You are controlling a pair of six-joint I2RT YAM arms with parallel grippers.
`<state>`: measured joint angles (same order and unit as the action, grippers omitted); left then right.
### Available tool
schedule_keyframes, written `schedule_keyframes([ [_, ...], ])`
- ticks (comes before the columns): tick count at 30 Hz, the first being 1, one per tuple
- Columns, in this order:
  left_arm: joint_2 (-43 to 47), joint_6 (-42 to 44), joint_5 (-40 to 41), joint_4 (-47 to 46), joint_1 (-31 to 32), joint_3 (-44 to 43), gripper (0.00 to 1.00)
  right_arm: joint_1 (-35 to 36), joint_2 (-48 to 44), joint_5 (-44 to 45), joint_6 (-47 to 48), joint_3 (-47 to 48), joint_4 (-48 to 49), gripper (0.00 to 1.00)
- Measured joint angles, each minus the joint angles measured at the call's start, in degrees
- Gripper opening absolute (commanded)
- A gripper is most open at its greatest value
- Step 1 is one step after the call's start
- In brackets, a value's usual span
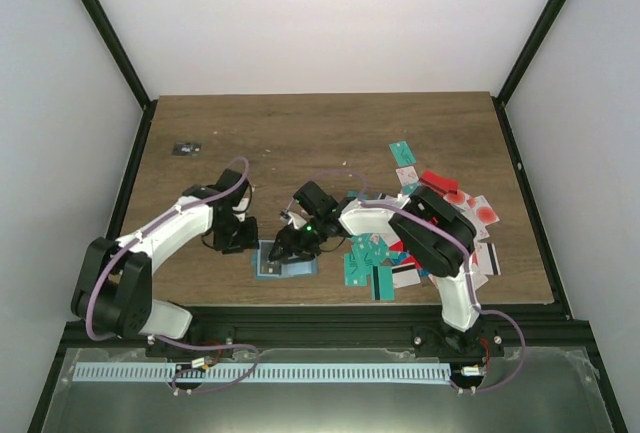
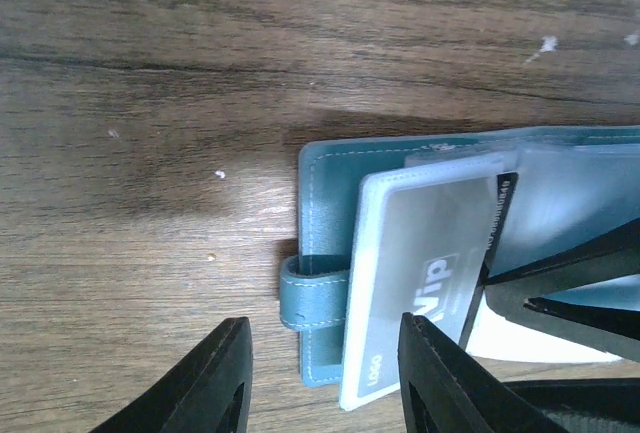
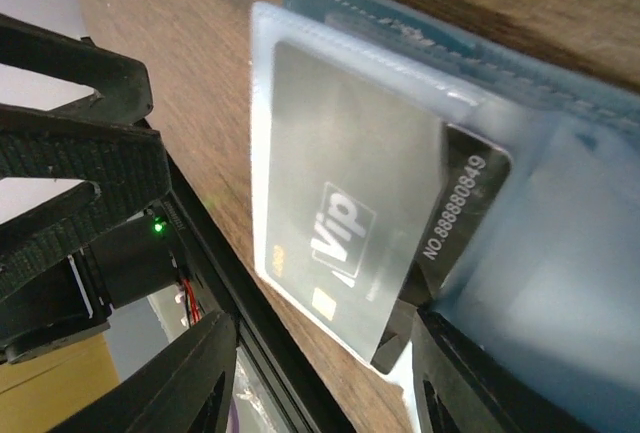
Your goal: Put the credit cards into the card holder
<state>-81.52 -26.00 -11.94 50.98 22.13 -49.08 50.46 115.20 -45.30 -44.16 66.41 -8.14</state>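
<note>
The blue-grey card holder [image 1: 268, 267] lies open near the table's front edge, its strap loop [image 2: 312, 293] toward my left gripper. A black "Vip" card [image 3: 345, 223] sits mostly inside a clear pocket [image 2: 380, 253] of the holder, with its numbered end [image 3: 466, 202] sticking out. My left gripper [image 2: 325, 383] is open and straddles the holder's strap edge, one finger [image 2: 440, 378] over the pocket. My right gripper [image 3: 320, 383] is open around the card's lower corner, gripping nothing. Loose credit cards [image 1: 362, 263], teal, red and white, lie in a heap on the right.
A tiny black object [image 1: 185, 148] lies at the far left of the table. The card heap stops short of the right edge [image 1: 488, 213]. The black frame rail [image 1: 330, 313] runs just in front of the holder. Both arms meet over the holder.
</note>
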Motion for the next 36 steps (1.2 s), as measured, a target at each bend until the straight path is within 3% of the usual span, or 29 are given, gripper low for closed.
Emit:
schedule_keyframes([
  [7,3.72,-0.55,-1.44,-0.22,0.0,0.0,0.41,0.0,-4.61,0.5,1.57,0.0,-2.45,0.58],
  [12,6.51,-1.36,-2.73,-0.04,0.9,-0.74,0.41,-0.02,-11.3,4.26,3.13,-0.02,-7.26,0.69],
  [17,7.69,-2.78,-3.85,-0.44,4.31,-3.28,0.4,-0.07,-21.75,14.86,3.32,-2.47,-15.56,0.8],
  [22,7.39,-5.09,-4.35,-2.89,9.29,-4.48,0.38,-0.09,-31.01,27.21,1.55,-8.66,-26.82,0.83],
  [30,-0.83,-8.07,-4.61,-8.87,20.74,-11.08,0.38,-0.11,-38.93,40.52,-6.62,-18.86,-42.88,0.83],
  [36,-12.07,-8.5,-6.49,-14.4,27.96,-19.34,0.37,-0.44,-48.7,40.72,-14.47,-26.75,-46.14,0.83],
])
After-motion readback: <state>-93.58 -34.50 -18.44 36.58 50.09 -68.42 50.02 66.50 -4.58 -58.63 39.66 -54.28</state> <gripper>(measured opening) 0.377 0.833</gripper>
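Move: The right hand, its fingertips at the right edge of the vip card in the open card holder, goes for the striped teal card, about 25 cm to its right, 5 cm nearer the base and 4 cm lower. The holder's middle is just 1 cm right and level fore and aft; the loose teal cards lie some 19 cm right, 1 cm back, the striped white card 30 cm right, 3 cm back. From the left hand the striped teal card lies roughly 33 cm right, 8 cm back, 5 cm down. Up and off the card holder in an arc, the right hand climbs about 9 cm, swings some 26 cm right and a little back, then sinks over the striped teal card, its fingers turning from leftward to nearly straight down and opening wide. The left hand rises too, then sweeps about 21 cm right, over the holder towards the loose cards, leaning its fingers rightward, still half open. ##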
